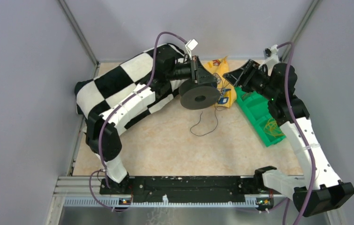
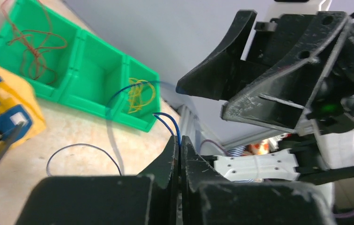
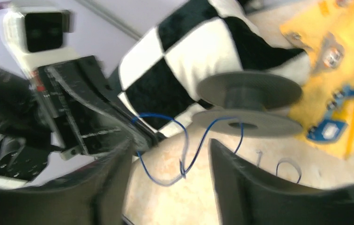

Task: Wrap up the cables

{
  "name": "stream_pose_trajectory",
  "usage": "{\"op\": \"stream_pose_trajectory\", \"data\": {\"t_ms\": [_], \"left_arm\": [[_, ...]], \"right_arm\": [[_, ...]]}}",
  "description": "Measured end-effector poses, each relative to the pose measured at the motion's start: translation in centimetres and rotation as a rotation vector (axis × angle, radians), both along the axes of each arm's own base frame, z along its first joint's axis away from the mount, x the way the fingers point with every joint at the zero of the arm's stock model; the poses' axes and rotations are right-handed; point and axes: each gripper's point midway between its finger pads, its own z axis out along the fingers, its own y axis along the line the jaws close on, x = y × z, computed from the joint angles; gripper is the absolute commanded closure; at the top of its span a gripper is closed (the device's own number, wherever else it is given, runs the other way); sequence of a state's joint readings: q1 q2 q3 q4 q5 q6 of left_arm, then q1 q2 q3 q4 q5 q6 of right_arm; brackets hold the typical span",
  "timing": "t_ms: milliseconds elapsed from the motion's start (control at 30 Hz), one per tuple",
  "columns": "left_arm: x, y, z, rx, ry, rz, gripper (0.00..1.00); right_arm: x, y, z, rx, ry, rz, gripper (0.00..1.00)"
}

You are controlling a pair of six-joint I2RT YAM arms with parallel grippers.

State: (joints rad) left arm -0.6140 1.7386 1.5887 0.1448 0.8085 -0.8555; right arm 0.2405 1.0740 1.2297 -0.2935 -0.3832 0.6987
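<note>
A thin blue cable [image 2: 166, 120] is pinched at the tips of my left gripper [image 2: 180, 142], whose jaws are shut on it. In the right wrist view the same blue cable [image 3: 190, 149] hangs in loose loops from the left gripper [image 3: 140, 133] in front of the dark grey spool [image 3: 250, 104]. It passes between the spread fingers of my right gripper [image 3: 170, 157], which is open and touches nothing. From above, the left gripper [image 1: 215, 79] and right gripper [image 1: 227, 77] meet just behind the spool [image 1: 200, 96]. The rest of the same cable [image 1: 204, 124] lies looped on the table.
A green divided bin [image 1: 261, 116] holding yellow wire [image 2: 140, 96] and red wire [image 2: 33, 44] lies at the right, under the right arm. A yellow sheet with small parts [image 1: 226, 91] lies behind the spool. Grey walls close in the back and both sides.
</note>
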Motion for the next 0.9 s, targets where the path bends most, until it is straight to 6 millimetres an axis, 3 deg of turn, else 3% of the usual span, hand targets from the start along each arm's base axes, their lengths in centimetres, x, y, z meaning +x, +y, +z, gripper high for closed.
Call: {"op": "stream_pose_trajectory", "data": {"t_ms": [67, 233, 400, 633, 900], "left_arm": [[0.6, 0.1, -0.6, 0.036, -0.036, 0.029, 1.00], [0.7, 1.3, -1.7, 0.146, -0.217, 0.053, 1.00], [-2.0, 4.0, -1.4, 0.197, -0.461, 0.035, 1.00], [-6.4, 7.0, 0.0, 0.038, -0.732, 0.085, 1.00], [-7.2, 7.2, 3.1, -0.093, -0.808, 0.121, 1.00]], "right_arm": [[-0.2, -1.2, -1.6, -0.052, 0.043, -0.059, 0.25], [-2.3, -4.6, -4.9, -0.237, 0.123, -0.167, 0.24], [-4.0, -5.1, -4.7, -0.337, 0.076, -0.111, 0.24], [-4.0, -1.4, -1.3, -0.183, -0.111, 0.049, 0.24], [-4.0, 3.4, 0.0, -0.073, -0.197, 0.250, 0.26]]}}
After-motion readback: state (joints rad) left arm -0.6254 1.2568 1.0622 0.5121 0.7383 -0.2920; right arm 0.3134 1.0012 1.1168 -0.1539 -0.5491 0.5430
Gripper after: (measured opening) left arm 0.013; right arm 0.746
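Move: The cable is pinched in the shut left fingers, and a loose loop of it reaches across to the right hand. The held part lies some 6 cm left of the right hand, level with it and about 1 cm lower. From the left hand, the black spool stands about 17 cm ahead, 2 cm left and 30 cm below. From the right hand, the yellow bag lies about 26 cm ahead, 4 cm right, and the green bin 9 cm ahead, 25 cm right, both some 36 cm down. The cable stays pinched as the left hand, after a slight dip, carries it about 7 cm back and 7 cm left, away from the spool, ending a little higher and rolled some 45 degrees, front side up. The right fingers, already parting, open wider as that hand drops back, right and down, then swings up and left after the left hand, turning its fingers counter-clockwise. ##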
